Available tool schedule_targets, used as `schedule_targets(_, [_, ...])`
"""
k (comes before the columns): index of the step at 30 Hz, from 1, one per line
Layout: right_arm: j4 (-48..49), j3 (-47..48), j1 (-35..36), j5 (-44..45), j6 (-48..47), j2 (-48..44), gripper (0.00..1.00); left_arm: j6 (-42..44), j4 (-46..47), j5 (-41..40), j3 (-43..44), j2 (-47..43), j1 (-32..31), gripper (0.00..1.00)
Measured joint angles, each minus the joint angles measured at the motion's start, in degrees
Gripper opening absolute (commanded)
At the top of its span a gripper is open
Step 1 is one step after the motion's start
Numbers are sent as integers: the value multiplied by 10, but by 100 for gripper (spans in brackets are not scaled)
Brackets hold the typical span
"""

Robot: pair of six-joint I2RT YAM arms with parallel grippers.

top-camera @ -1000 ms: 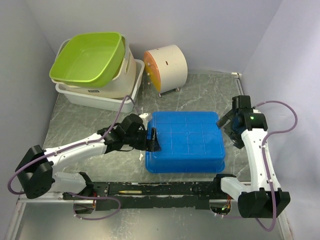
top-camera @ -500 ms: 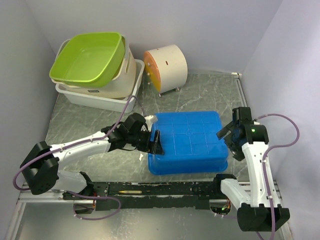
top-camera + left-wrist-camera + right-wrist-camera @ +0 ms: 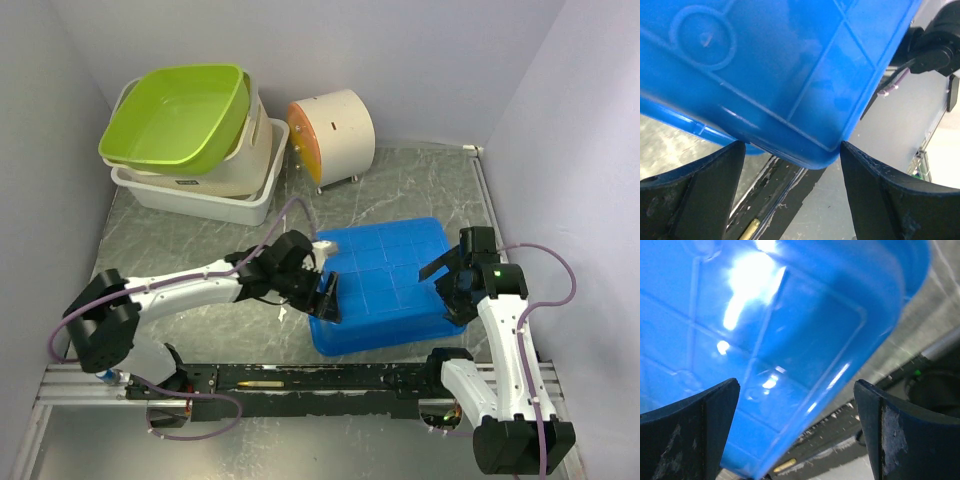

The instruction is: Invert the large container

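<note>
The large container (image 3: 385,280) is a blue tub lying bottom-up, its gridded base facing up, skewed on the table right of centre. My left gripper (image 3: 325,297) is open at its near left corner; in the left wrist view that rounded blue corner (image 3: 790,75) sits between the fingers of the gripper (image 3: 791,150). My right gripper (image 3: 443,280) is open against the tub's right side. The right wrist view shows the blue wall (image 3: 790,315) filling the space above the wide-apart fingers of that gripper (image 3: 796,385).
A green basin (image 3: 180,115) sits stacked in cream and white tubs at the back left. A white drum with an orange face (image 3: 335,125) stands at the back centre. Walls close in left, right and behind. A black rail (image 3: 320,378) runs along the near edge.
The blue tub has slid right and turned slightly, its near left corner swinging toward the rail. The left arm has followed it rightward; the right gripper has dropped nearer along the tub's right side.
</note>
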Motion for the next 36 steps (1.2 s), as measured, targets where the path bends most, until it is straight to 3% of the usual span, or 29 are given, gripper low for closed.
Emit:
schedule_targets(6, [126, 2, -1, 11, -41, -2, 100, 21, 1, 6, 86, 90, -71, 85])
schedule_targets(11, [227, 56, -1, 33, -93, 57, 100, 41, -27, 16, 221, 190, -133, 87])
schedule_targets(16, [257, 128, -2, 51, -160, 106, 100, 65, -56, 4, 254, 159, -151, 88])
schedule_targets(20, [247, 129, -2, 63, -194, 77, 100, 76, -88, -10, 254, 86, -120, 88])
schedule_targets(24, [234, 116, -2, 65, -213, 32, 100, 78, -95, -19, 254, 43, -45, 88])
schedule_targets(29, [209, 82, -2, 43, -220, -3, 100, 82, -98, -45, 254, 66, 14, 88])
schedule_targets(36, [183, 49, -3, 19, -214, -31, 100, 103, -122, -47, 285, 148, 46, 87])
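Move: The upturned blue container has its middle about 16 cm right of the left hand and 4 cm ahead, some 4 cm lower; the open fingers are at its left end. From the right hand, open over its right end, that middle lies around 15 cm left, nearly level fore and aft, 5 cm lower. The cream drum stands straight ahead of the left hand by about 38 cm; the stacked trays are 35 cm ahead and 37 cm left of it. Right and back, the left hand pushes about 11 cm right against the container's left end, then lifts and swings forward around 15 cm to its far-left part. Meanwhile the right hand sweeps forward some 13 cm and up, pushing the near side by its right corner as its fingertips swing forward, then eases back about 6 cm and down a little. Both grippers stay open. ##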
